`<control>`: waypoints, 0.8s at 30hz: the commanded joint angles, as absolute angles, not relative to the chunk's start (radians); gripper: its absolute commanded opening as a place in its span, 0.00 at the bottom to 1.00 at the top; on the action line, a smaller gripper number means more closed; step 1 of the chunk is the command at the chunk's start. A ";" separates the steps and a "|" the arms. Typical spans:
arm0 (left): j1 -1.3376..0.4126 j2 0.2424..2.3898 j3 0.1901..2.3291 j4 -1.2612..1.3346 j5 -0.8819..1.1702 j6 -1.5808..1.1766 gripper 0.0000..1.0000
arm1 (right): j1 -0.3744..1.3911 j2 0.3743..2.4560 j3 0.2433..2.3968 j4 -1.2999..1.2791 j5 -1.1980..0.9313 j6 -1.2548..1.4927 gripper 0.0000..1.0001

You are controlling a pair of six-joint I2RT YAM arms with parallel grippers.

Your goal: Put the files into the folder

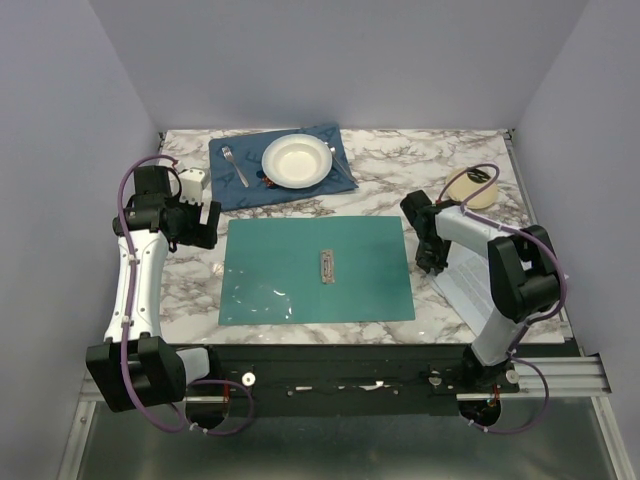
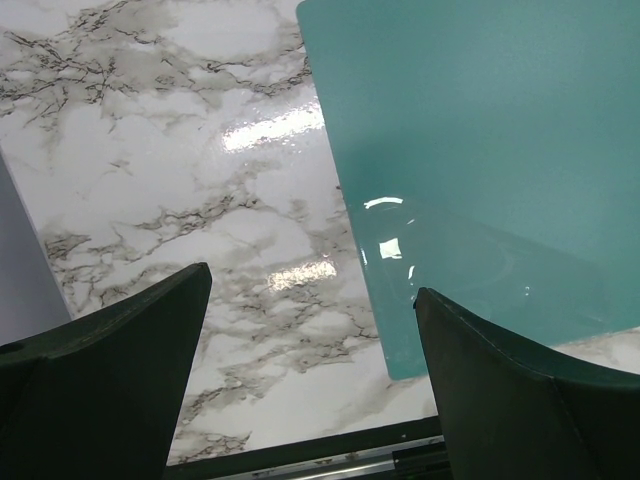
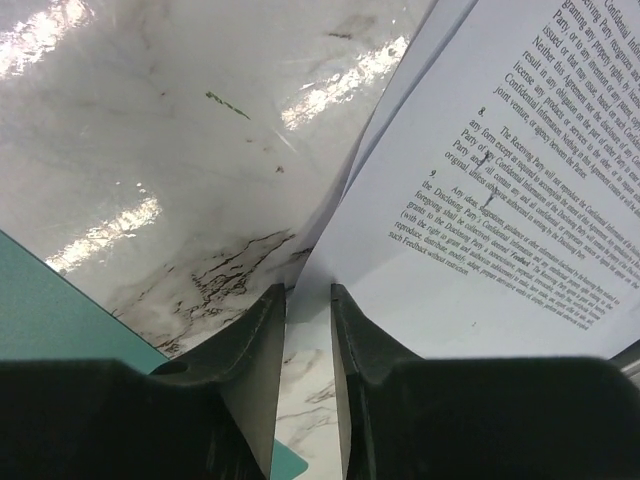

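The teal folder [image 1: 315,270] lies flat and open in the middle of the table, with its metal clip [image 1: 325,266] facing up. The files [image 1: 462,288], white printed sheets, lie to its right, partly under my right arm. My right gripper [image 1: 430,262] is down at their left edge. In the right wrist view the files [image 3: 480,200] curl upward, and a corner reaches in between the tips of my right gripper [image 3: 308,288]. Its jaws stand a narrow gap apart, with marble showing through. My left gripper [image 2: 312,280] hangs wide open and empty over marble, beside the folder's [image 2: 480,150] far-left corner.
A dark blue placemat [image 1: 225,185] at the back holds a white plate [image 1: 296,160] and a fork [image 1: 235,165]. A pale round object [image 1: 470,187] sits at the back right and a small white object [image 1: 192,183] at the back left. The table's front edge [image 1: 330,350] runs close below the folder.
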State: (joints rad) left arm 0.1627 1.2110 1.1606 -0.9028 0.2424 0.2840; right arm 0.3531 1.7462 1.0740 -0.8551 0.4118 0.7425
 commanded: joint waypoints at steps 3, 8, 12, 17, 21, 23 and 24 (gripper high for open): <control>0.169 1.195 1.151 -0.890 0.222 0.299 0.99 | 0.347 1.712 1.045 -0.839 0.384 0.750 0.23; 0.169 1.189 1.149 -0.888 0.215 0.302 0.99 | 0.347 1.694 1.034 -0.836 0.371 0.756 0.08; 0.169 1.186 1.147 -0.887 0.213 0.302 0.99 | 0.347 1.672 1.022 -0.831 0.354 0.756 0.01; 0.169 1.181 1.144 -0.884 0.212 0.301 0.99 | 0.348 1.608 1.005 -0.796 0.286 0.736 0.01; 0.169 1.181 1.144 -0.884 0.215 0.299 0.99 | 0.390 1.543 1.000 -0.736 0.216 0.690 0.01; 0.169 1.183 1.146 -0.884 0.213 0.298 0.99 | 0.446 1.529 1.012 -0.686 0.169 0.643 0.01; 0.169 1.184 1.146 -0.884 0.212 0.298 0.99 | 0.472 1.525 1.020 -0.664 0.151 0.618 0.01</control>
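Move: The files' middle lies about 15 cm right of the right hand and 2 cm back, barely 2 cm lower, with their left corner right at the half-open fingertips. The open folder's middle is some 27 cm to this hand's left, level with it, and the wooden disc stands about 23 cm ahead and 9 cm to the right. From the left hand the files lie roughly 65 cm right, 2 cm back and 17 cm down. The files' left corner gets pinched as the right fingers close fully on it, the hand easing back about 1 cm close over the table. Still shut on the corner, the hand then speeds up to the left and upward, some 3 cm each way, towards the folder, dragging the files along while the wrist tilts by 10 to 15 degrees. ##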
